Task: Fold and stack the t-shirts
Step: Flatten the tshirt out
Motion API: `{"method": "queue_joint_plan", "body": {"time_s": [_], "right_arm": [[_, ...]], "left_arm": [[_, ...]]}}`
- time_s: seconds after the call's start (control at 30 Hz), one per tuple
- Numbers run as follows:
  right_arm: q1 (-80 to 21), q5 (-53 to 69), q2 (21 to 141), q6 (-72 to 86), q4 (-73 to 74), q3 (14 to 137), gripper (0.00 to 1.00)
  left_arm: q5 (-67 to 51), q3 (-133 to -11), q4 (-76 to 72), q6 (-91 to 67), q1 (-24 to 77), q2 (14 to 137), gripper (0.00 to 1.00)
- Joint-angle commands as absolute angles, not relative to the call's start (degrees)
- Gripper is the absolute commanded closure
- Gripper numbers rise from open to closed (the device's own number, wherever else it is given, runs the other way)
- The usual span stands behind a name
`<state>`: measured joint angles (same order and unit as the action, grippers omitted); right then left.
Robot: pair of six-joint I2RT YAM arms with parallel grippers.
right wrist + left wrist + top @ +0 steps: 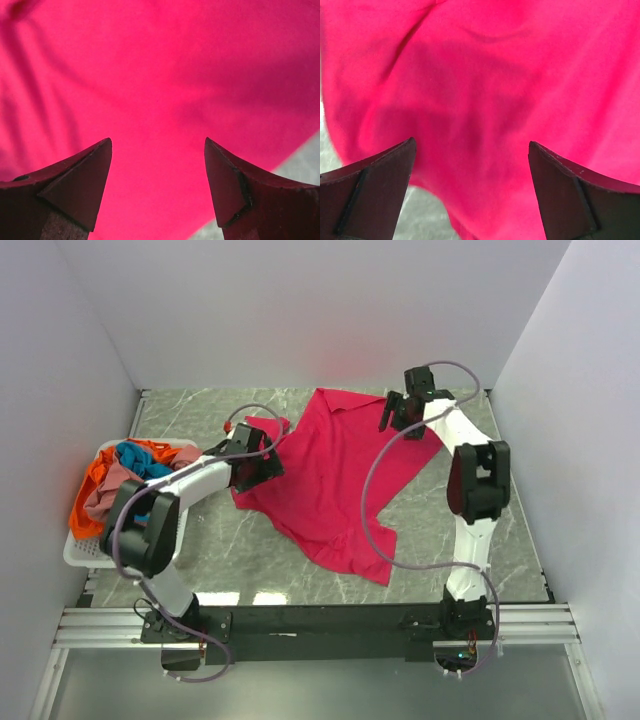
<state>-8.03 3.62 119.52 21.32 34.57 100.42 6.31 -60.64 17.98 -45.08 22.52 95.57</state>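
A bright magenta-pink t-shirt point(330, 475) lies spread and rumpled on the grey marbled table. It fills the left wrist view point(510, 75) and the right wrist view point(165, 70). My left gripper point(268, 465) is open over the shirt's left edge, holding nothing. My right gripper point(392, 412) is open over the shirt's upper right part, holding nothing. Orange point(92, 480), teal-blue point(140, 458) and dusty pink point(105, 495) shirts lie bunched in the basket at the left.
A white slatted plastic basket point(82, 552) stands at the table's left edge. White walls close in the table on the left, back and right. Bare grey table point(480, 570) shows at the front and right.
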Motion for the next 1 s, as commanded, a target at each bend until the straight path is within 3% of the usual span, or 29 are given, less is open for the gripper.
{"method": "queue_joint_plan", "body": {"time_s": [0.0, 0.17, 0.33, 0.43, 0.67, 0.8, 0.97], "right_arm": [[-7.82, 1.85, 123.48, 19.51, 39.64, 106.26, 0.20], [-7.12, 4.30, 121.66, 19.68, 37.19, 98.73, 0.21], [-6.86, 8.08, 115.32, 22.32, 31.04, 82.91, 0.22], [-7.12, 12.74, 108.48, 24.86, 25.25, 70.43, 0.24], [-15.19, 13.36, 89.95, 32.85, 19.25, 43.99, 0.24], [-26.77, 11.35, 81.49, 38.14, 20.82, 40.17, 0.24], [-31.29, 6.95, 74.19, 40.87, 25.57, 43.85, 0.23]], "left_arm": [[7.90, -65.82, 18.98, -43.24, 22.06, 99.83, 0.01], [15.19, -73.98, 24.17, -40.87, 21.71, 108.36, 0.01], [12.84, -81.55, 25.75, -37.98, 18.64, 117.57, 0.01], [14.76, -92.24, 29.18, -34.74, 17.14, 123.81, 0.01], [3.45, -114.75, 29.70, -27.43, 15.56, 139.20, 0.00], [1.15, -131.09, 30.24, -25.23, 15.56, 146.59, 0.01], [-1.49, -131.49, 25.24, -26.71, 15.12, 142.05, 0.01]]}}
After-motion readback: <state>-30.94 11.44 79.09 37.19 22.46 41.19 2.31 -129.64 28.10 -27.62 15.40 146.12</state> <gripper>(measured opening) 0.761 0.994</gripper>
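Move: The t-shirt lies spread with wrinkles under both open hands: its middle is about 18 cm right of the left hand, level with it and 4 cm down, and about 18 cm back and 17 cm left of the right hand, 7 cm down. A loose sleeve lies some 14 cm ahead of the left hand, roughly 1 cm right; the clothes basket is about 32 cm left and 9 cm back of it. From the right hand, the folded far edge is about 6 cm ahead and 16 cm left; the near tail is roughly 42 cm back and 9 cm left. In opposite directions the two open hands sink onto the t-shirt and sweep it round with their fingertips. The left dips about 4 cm, then drags forward some 24 cm towards the loose sleeve; the right goes down about 7 cm, tipping further downward, then pulls back nearly 30 cm, curving left late and turning slightly counter-clockwise. No fingers close. ##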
